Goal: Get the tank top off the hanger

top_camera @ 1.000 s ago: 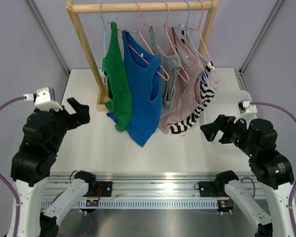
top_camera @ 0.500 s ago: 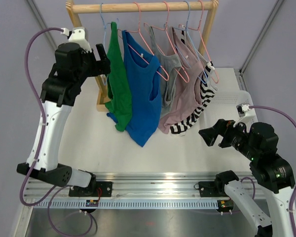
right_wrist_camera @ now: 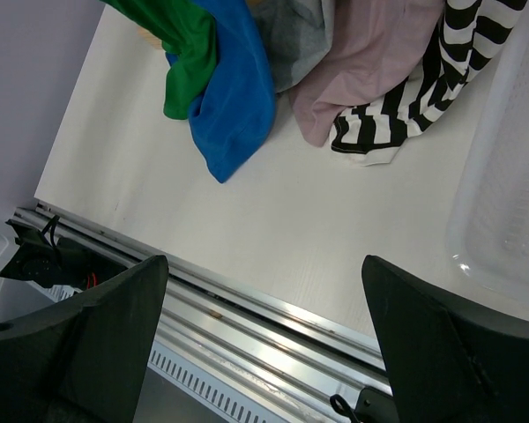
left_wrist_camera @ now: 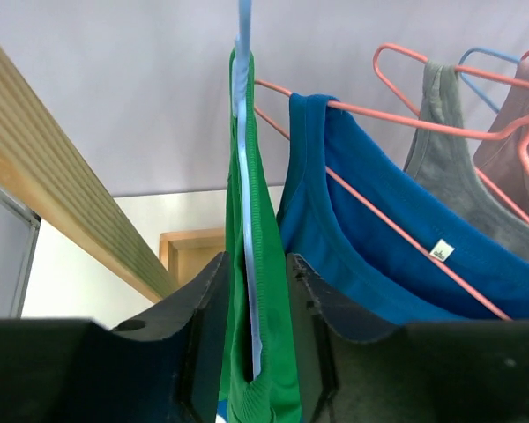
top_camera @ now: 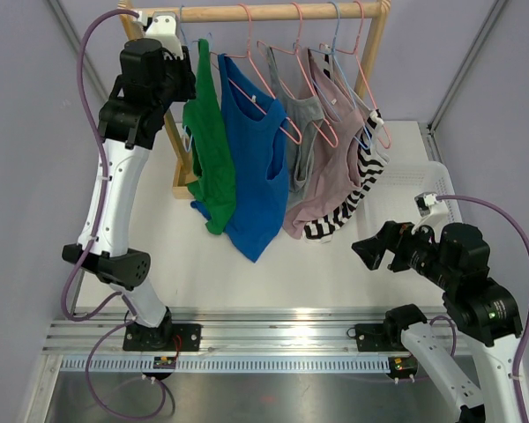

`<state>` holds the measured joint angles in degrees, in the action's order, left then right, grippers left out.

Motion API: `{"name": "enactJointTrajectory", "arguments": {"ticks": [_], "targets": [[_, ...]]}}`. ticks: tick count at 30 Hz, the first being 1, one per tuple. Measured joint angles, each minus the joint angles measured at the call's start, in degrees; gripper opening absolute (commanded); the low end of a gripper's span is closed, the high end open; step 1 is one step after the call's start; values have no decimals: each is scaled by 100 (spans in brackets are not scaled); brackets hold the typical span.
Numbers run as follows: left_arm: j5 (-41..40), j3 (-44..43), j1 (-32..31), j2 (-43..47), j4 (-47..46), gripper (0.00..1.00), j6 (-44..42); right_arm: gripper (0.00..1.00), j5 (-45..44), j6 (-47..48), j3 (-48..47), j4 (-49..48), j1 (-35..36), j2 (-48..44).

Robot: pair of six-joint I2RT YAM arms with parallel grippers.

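Observation:
A green tank top (top_camera: 210,150) hangs on a light blue hanger (top_camera: 187,55) at the left end of the wooden rail. My left gripper (top_camera: 187,79) is raised to the top of that garment. In the left wrist view its two black fingers stand on both sides of the green strap (left_wrist_camera: 269,291) and the pale blue hanger wire (left_wrist_camera: 244,132) inside it, and the left gripper (left_wrist_camera: 257,262) is still closing on them. My right gripper (top_camera: 368,249) hovers low at the right, open and empty, above bare table (right_wrist_camera: 264,264).
The wooden rack (top_camera: 247,12) also carries a blue top (top_camera: 256,176), a grey one (top_camera: 304,123), a pink one (top_camera: 331,176) and a striped one (top_camera: 363,172) on pink and blue hangers. A clear plastic bin (top_camera: 441,176) stands at the right edge.
My left arm rose a little and moved across to the left end of the rail, and its jaws are closing from wide open onto the green strap and hanger. The right gripper drifted slightly down and left.

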<state>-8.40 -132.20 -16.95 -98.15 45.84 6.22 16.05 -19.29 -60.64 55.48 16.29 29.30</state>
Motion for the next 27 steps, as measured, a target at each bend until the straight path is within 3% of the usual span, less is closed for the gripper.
{"name": "enactJointTrajectory", "arguments": {"ticks": [4, 11, 27], "targets": [[-33, -2, 0, -98, 87, 32, -79, 99, 24, -4, 13, -11, 0, -7], [-83, -61, -4, -297, 160, 0, -138, 99, 76, -26, 13, -24, 0, -7], [-516, -229, -118, 120, 291, 0, 28, 99, 74, -46, 11, -24, 0, -114]]}}
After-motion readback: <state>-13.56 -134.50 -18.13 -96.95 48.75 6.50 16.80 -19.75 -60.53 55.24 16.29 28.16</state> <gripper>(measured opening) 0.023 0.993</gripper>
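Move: The light-blue hanger that holds the green tank top slopes down between my left fingers, its near arm about 2 cm ahead and 2 cm below, centred sideways. The green tank top hangs some 20 cm below, 2 cm ahead and 3 cm right; the blue tank top, similarly low, is level ahead and 17 cm right. The rack's left post is roughly 10 cm ahead, 12 cm left. From my right hand, the hanger arm lies about 31 cm ahead, 38 cm left, 17 cm higher. I ease my part-open left hand down and slightly forward, about 3 cm, along the near arm of the light-blue hanger while shutting the fingers until they pinch it. Keeping that grip, I reverse, slowly and then faster, drawing the hanger up some 4 cm and back about 3 cm, with a small drift left towards the post. ##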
